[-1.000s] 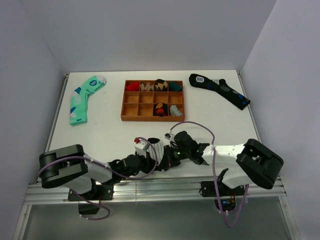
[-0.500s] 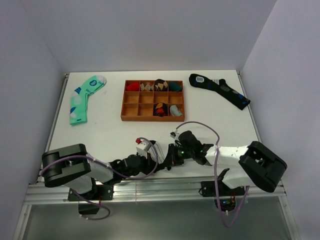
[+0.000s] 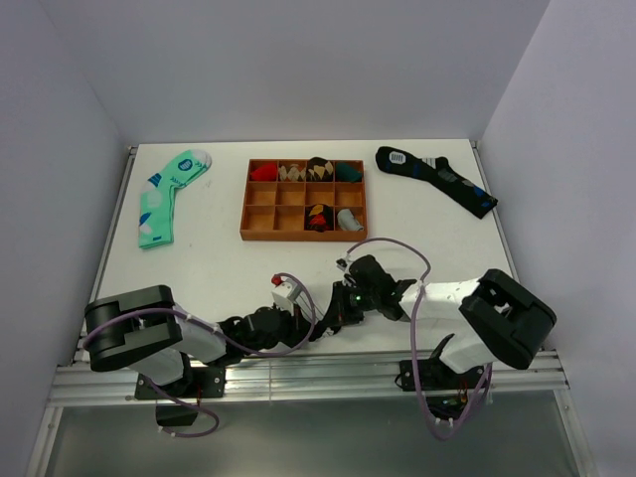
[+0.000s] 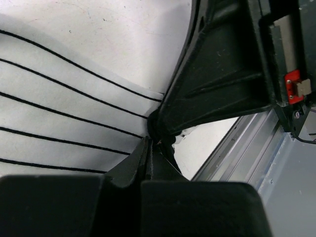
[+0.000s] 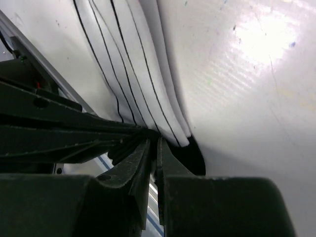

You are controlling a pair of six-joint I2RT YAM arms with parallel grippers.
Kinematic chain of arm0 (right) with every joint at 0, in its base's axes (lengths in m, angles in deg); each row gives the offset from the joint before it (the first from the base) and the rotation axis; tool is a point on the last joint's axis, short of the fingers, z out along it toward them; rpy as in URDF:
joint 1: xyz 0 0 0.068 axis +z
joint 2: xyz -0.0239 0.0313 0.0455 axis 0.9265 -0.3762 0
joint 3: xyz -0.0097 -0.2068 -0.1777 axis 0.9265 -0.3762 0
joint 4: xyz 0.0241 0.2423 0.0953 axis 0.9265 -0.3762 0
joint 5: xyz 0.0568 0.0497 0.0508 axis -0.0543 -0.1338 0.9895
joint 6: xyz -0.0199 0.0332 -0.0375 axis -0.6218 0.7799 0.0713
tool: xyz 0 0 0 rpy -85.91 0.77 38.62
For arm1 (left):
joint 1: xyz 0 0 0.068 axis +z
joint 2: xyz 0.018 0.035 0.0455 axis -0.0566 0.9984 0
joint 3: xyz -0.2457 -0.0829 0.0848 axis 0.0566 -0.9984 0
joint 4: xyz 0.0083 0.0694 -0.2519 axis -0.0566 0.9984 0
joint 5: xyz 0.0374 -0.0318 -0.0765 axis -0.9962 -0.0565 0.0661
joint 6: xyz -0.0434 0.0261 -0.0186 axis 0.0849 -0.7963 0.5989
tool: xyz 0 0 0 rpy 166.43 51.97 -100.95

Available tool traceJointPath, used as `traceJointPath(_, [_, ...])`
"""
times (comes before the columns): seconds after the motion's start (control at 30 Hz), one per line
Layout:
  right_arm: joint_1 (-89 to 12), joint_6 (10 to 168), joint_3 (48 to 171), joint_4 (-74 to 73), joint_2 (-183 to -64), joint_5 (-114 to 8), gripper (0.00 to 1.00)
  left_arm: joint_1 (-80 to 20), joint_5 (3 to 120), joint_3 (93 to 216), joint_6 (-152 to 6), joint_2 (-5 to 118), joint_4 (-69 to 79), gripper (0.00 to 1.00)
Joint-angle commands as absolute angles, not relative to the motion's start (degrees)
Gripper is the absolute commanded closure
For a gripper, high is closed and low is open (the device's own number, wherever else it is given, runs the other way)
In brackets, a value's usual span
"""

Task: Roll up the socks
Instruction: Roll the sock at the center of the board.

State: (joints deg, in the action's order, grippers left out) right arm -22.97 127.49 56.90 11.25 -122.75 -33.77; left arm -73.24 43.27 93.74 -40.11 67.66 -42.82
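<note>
The socks (image 4: 59, 103) are white with thin black lengthwise stripes and lie near the table's front edge. The top view hides them almost wholly under the two grippers. My left gripper (image 4: 148, 143) is shut, its tips pinching the edge of the striped fabric, and it shows in the top view as the left gripper (image 3: 320, 322). My right gripper (image 5: 154, 142) is shut on the black end of the socks (image 5: 133, 74), where the layers bunch. From above, the right gripper (image 3: 340, 306) meets the left one tip to tip.
A wooden compartment tray (image 3: 244, 204) holding several rolled socks stands mid-table. A mint green sock (image 3: 164, 194) lies at the back left and a long black sock (image 3: 437, 177) at the back right. The aluminium rail (image 3: 298, 373) runs just in front of both grippers.
Both wrists have shifted only slightly at the front edge. Less of the striped fabric shows between them in the top view. Both grips stay shut.
</note>
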Motion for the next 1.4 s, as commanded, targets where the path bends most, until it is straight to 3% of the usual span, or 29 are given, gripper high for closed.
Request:
traceJointPath(0.0, [-23.6, 125.59, 59.1, 10.94, -125.71, -37.38, 0.97, -73.74, 45.21, 92.63, -40.04, 66.7, -41.67, 1.0])
traceJointPath(0.2, [-23.6, 125.15, 60.06, 9.63, -129.31, -39.22, 0.97, -73.74, 42.22, 90.79, -39.16, 62.58, -41.32, 0.97])
traceJointPath(0.37, [-23.6, 124.88, 60.33, 8.75, -130.64, -40.37, 0.98, -73.82, 37.39, 89.11, -39.68, 52.41, -37.11, 0.68])
traceJointPath(0.6, [-23.51, 124.45, 60.94, 6.99, -130.64, -41.69, 0.98, -74.87, 32.99, 89.81, -43.37, 39.55, -27.62, 0.55])
traceJointPath(0.73, [-23.51, 124.27, 61.47, 6.81, -130.9, -41.86, 0.98, -79.17, 28.34, 91.22, -44.34, 38.49, -23.84, 0.59])
traceJointPath(0.97, [-23.51, 124.09, 61.65, 6.81, -131.87, -41.51, 0.99, -93.15, 11.28, 99.21, -43.64, 48.31, -16.54, 0.63])
traceJointPath(1.37, [-23.51, 123.65, 61.47, 6.2, -131.95, -41.51, 0.99, -92.37, 10.57, 104.67, -48.12, 56.77, -16.26, 0.59])
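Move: Both closed hands meet at the near end of the striped sock. The bunched black end is about 2 cm to the left hand's right and 1 cm ahead, and some 1 cm to the right hand's left. From the left hand, the striped body's middle lies about 7 cm ahead and 2 cm left, the far black end some 12 cm ahead and 3 cm left. The board's near edge is roughly 5 cm back. Leftwards about 3 cm and then up to some 7 cm, the left hand comes off the sock's bunched near end as its fingers open. It then swings back and right, sinking, before easing a little forward, ending about 4 cm above its start with the wrist turned some 20 degrees and the fingers still apart. The right hand keeps its pinch on the black end and eases it forward and left, about 2 cm. ##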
